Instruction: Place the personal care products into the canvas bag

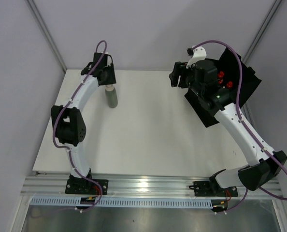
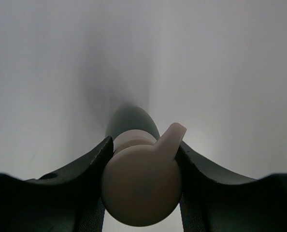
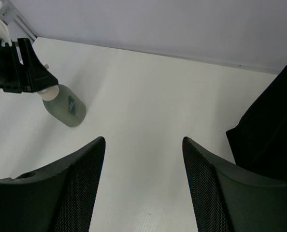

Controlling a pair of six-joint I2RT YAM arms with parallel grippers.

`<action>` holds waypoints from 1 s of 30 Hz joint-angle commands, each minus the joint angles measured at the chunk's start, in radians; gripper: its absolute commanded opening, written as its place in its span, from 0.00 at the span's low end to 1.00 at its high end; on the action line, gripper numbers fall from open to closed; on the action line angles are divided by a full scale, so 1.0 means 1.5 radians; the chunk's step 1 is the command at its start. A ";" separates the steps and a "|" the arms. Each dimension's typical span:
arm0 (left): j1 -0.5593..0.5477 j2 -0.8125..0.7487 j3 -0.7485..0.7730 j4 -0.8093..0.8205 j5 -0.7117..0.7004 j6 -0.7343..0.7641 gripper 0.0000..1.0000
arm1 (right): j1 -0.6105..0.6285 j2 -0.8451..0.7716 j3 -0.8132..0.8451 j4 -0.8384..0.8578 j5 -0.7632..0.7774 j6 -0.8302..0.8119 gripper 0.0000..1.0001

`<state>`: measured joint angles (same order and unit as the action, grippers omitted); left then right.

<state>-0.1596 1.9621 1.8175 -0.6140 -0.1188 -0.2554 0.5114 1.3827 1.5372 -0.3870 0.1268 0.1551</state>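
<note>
A grey-green bottle [image 1: 113,99] with a cream cap [image 2: 141,186] is over the table's left half. My left gripper [image 1: 105,76] is shut on that cap, both fingers pressed to its sides in the left wrist view, and the bottle's body [image 2: 133,118] points away from the camera. From the right wrist view the same bottle [image 3: 66,108] hangs off the left gripper [image 3: 18,67]. The black canvas bag [image 1: 242,72] lies at the far right, with two red products [image 1: 221,75] showing inside. My right gripper [image 1: 178,75] is open and holds nothing, left of the bag [image 3: 274,130].
Grey walls close the table at the back and on both sides. The right arm's forearm [image 1: 240,125] crosses over the bag's near corner. A metal rail [image 1: 148,186] runs along the table's near edge.
</note>
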 commanded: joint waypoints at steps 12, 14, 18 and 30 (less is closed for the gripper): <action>-0.242 -0.174 -0.138 0.001 0.063 -0.097 0.02 | 0.002 -0.123 -0.110 -0.032 0.059 0.056 0.69; -0.263 -0.172 -0.141 -0.004 0.053 -0.100 0.06 | 0.002 -0.132 -0.115 -0.043 0.066 0.058 0.69; -0.289 -0.171 -0.131 -0.012 0.052 -0.113 0.23 | 0.003 -0.153 -0.122 -0.051 0.079 0.064 0.69; -0.291 -0.216 -0.107 -0.019 0.093 -0.132 0.99 | 0.009 -0.163 -0.124 -0.075 0.098 0.114 0.68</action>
<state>-0.5957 1.7149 1.6051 -0.6685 -0.0303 -0.4343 0.5152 1.1473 1.3460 -0.4965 0.2466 0.2813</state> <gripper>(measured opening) 0.980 0.684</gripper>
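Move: I still have the bottle by its pump head in my left hand, its body about 9 cm below my fingers. The bare spot of table I take it to lies some 14 cm back and 19 cm right of that hand, roughly 17 cm below. The canvas bag stands level with my left hand, about 62 cm to its right and 5 cm lower. From my right hand the bottle is about 13 cm ahead, 35 cm left and 28 cm down. Keeping my grip on the pump head, I drag the bottle level across the table with my left hand, about 19 cm right and 14 cm back, turning some 20 degrees clockwise. There I open wide, let go and rise about 2 cm. My empty right hand, fingers still apart, draws back and right about 5 cm each way, dipping and partly rising again. ##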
